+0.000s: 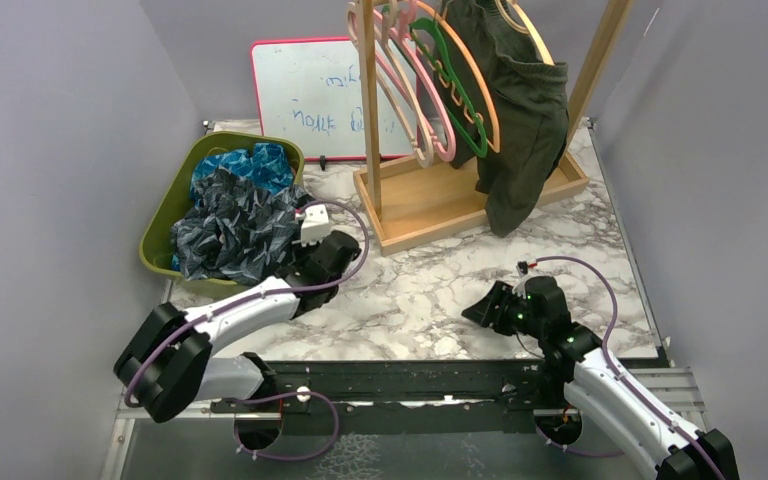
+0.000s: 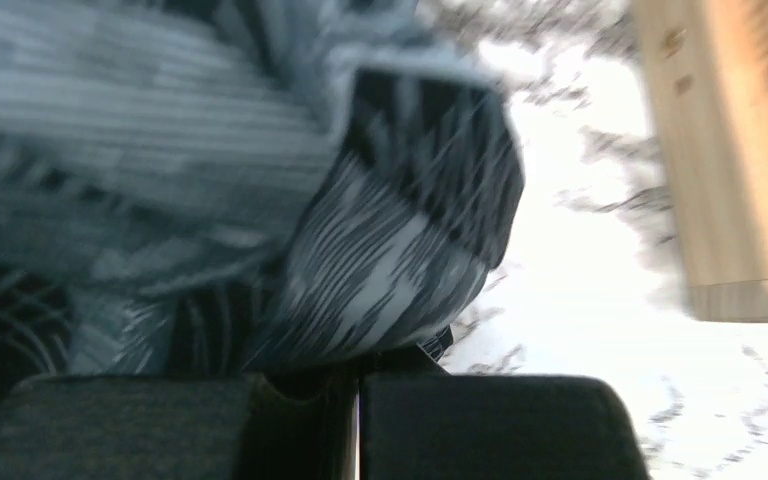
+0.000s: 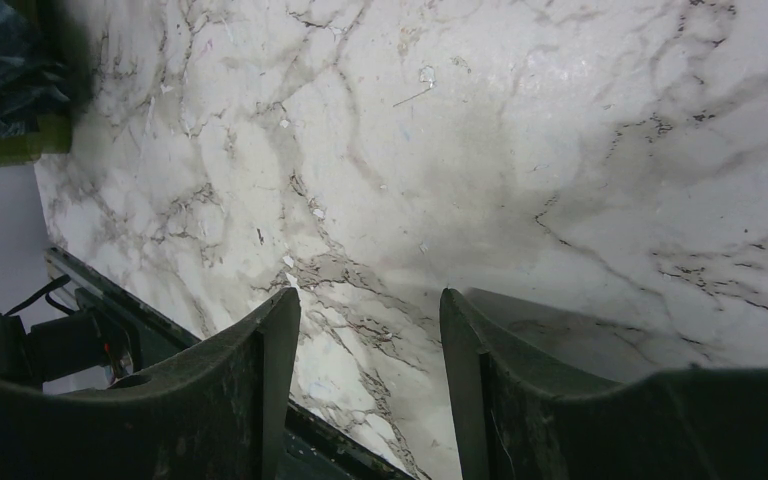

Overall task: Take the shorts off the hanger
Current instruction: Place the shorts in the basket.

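Dark olive green shorts [image 1: 530, 120] hang from a wooden hanger [image 1: 532, 30] on the rack at the back. Navy leaf-print shorts [image 1: 230, 225] lie heaped in the green basket [image 1: 163, 218] and spill over its near rim, on top of bright blue shorts [image 1: 250, 163]. My left gripper [image 1: 344, 244] is at the right edge of that heap, jaws shut. In the blurred left wrist view the leaf-print cloth [image 2: 360, 250] sits just past the closed left gripper [image 2: 357, 375]. My right gripper [image 1: 480, 308] hovers open over bare marble [image 3: 520, 150], with nothing inside the right gripper [image 3: 370, 300].
The wooden rack's tray base [image 1: 460, 200] and post [image 1: 368, 110] stand behind the left gripper. Empty pink hangers [image 1: 422, 110] and a green hanger [image 1: 457, 95] hang beside the olive shorts. A whiteboard [image 1: 305, 100] leans on the back wall. Grey walls close both sides.
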Robot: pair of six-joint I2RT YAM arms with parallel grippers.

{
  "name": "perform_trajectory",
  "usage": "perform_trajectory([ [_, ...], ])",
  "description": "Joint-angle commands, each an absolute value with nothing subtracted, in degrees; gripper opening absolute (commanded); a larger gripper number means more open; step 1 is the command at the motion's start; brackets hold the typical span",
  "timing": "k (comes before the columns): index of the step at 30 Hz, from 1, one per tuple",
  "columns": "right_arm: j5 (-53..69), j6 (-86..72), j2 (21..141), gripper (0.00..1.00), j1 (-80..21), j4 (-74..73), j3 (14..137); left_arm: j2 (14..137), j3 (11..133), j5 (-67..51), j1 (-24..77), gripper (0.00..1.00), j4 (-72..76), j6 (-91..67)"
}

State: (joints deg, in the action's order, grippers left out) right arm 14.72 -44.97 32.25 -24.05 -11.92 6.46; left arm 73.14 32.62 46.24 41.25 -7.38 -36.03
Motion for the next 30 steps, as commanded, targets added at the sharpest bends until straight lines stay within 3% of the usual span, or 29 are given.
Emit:
perform_trajectory([
  [1,15.64,-44.47,31.91,0.57,-24.17,-11.07,5.54,66.31,40.79,44.53,41.22,0.00,-8.04,-24.68],
  [6,15.47,-44.52,31.89,0.57,-24.17,-11.07,5.53,60.51,52.40,45.87,36.66,0.00,-11.83,-12.58],
  [12,15.63,-44.47,31.85,0.57,-24.17,-11.06,5.52,61.47,63.83,43.44,22.48,0.00,-14.56,-0.21],
  [22,15.56,-44.38,32.03,0.57,-24.17,-10.75,5.56,67.08,67.10,31.56,-3.96,0.00,-14.97,-1.30],
  [30,15.10,-44.17,33.48,0.57,-24.17,-9.80,5.88,73.37,65.37,10.23,-4.90,0.00,-23.28,-0.64],
])
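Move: Roughly 17 cm to the left of the left gripper and 4 cm farther out lies the basket's middle, almost level with the hand. The bulk of the dark shorts, whose edge the gripper already pinches, lies about 12 cm left and 3 cm ahead; the bright blue shorts are 11 cm left and 12 cm ahead. The rack's base has its middle some 30 cm right and 10 cm out. From the right hand, the basket lies about 47 cm left and 16 cm forward. Keeping its shut grip on the edge of the dark shorts, the left arm lifts fast, about 28 cm, swings left over the basket some 23 cm while reaching forward, then sinks some 6 cm over the basket's left half. The fingers tip up by about 25 degrees and partly back down, the hand also turning a little counter-clockwise. ##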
